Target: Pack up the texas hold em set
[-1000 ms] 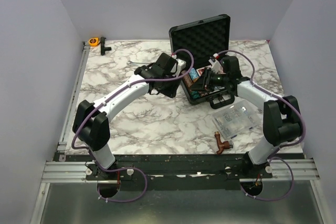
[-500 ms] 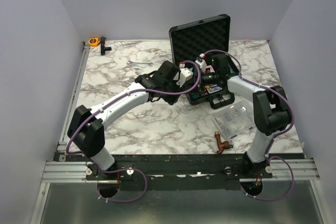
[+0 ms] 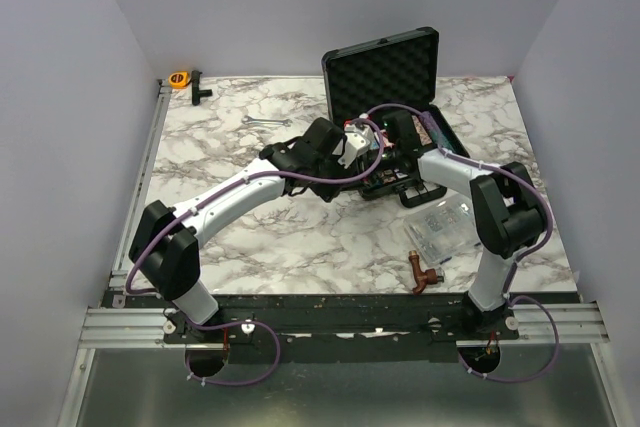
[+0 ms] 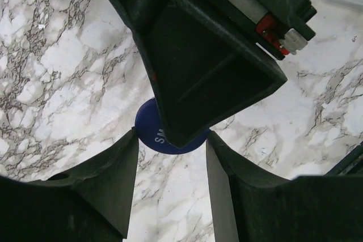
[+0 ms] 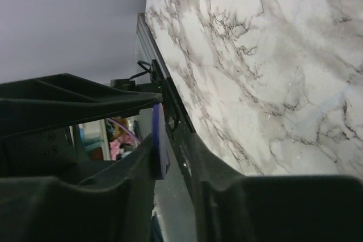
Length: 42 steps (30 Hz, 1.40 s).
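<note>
The black briefcase stands open at the back right, lid [image 3: 385,72] upright with bumpy foam, base [image 3: 405,185] holding chips and card decks. My two grippers meet above the table just left of the case. In the left wrist view my left gripper [image 4: 171,140] pinches a small blue round disc [image 4: 150,131] by its edges. A finger [image 4: 210,72] of the right gripper covers most of the disc. In the right wrist view the disc [image 5: 159,140] stands edge-on against one finger of my right gripper [image 5: 173,140], with a gap to the other finger. In the top view the left gripper [image 3: 360,144] touches the right gripper [image 3: 380,147].
A clear plastic compartment box [image 3: 440,227] lies in front of the case, with a brown pipe fitting [image 3: 422,272] near the front edge. An orange tape measure [image 3: 179,78] and a black part [image 3: 198,92] sit at the back left corner. A small metal tool [image 3: 262,123] lies at mid-back.
The left gripper barely moved. The right gripper swung left from over the case base and now straddles the disc in the left gripper.
</note>
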Each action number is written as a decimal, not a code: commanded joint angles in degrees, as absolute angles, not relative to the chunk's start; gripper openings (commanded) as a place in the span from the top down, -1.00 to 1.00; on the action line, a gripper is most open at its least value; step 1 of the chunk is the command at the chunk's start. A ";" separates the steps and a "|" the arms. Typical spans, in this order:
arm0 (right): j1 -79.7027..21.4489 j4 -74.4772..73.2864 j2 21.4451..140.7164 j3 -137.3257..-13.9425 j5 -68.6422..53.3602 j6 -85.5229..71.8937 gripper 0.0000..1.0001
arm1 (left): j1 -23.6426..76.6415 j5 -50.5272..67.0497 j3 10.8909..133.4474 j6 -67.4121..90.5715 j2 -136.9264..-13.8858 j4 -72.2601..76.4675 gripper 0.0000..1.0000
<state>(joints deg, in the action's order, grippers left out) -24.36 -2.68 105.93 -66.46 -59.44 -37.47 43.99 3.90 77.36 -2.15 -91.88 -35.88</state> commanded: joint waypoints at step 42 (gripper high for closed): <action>-11.95 -20.00 106.37 -73.91 -10.86 -27.03 0.98 | 35.16 -0.11 82.16 13.45 -84.98 -38.36 -0.69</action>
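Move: Right at the right hand's open fingers, about 1 cm to its left, is the blue small-blind button, held at the left hand's fingertips. From the right hand, the yellow big-blind button in the case is some 13 cm ahead, 16 to the right and 11 lower. The blue-orange chip column is about 5 cm left and 2 beyond that yellow button; the blue card deck is 4 cm right and 1 nearer. Closing on the blue button, the right fingers take it over as the left hand opens and backs off up, left and forward about 10 cm. The right hand then carries it right and forward some 20 cm into the space over the case, swinging its fingers from pointing left to steeply down, and finally lowers about 6 cm towards the yellow button. ##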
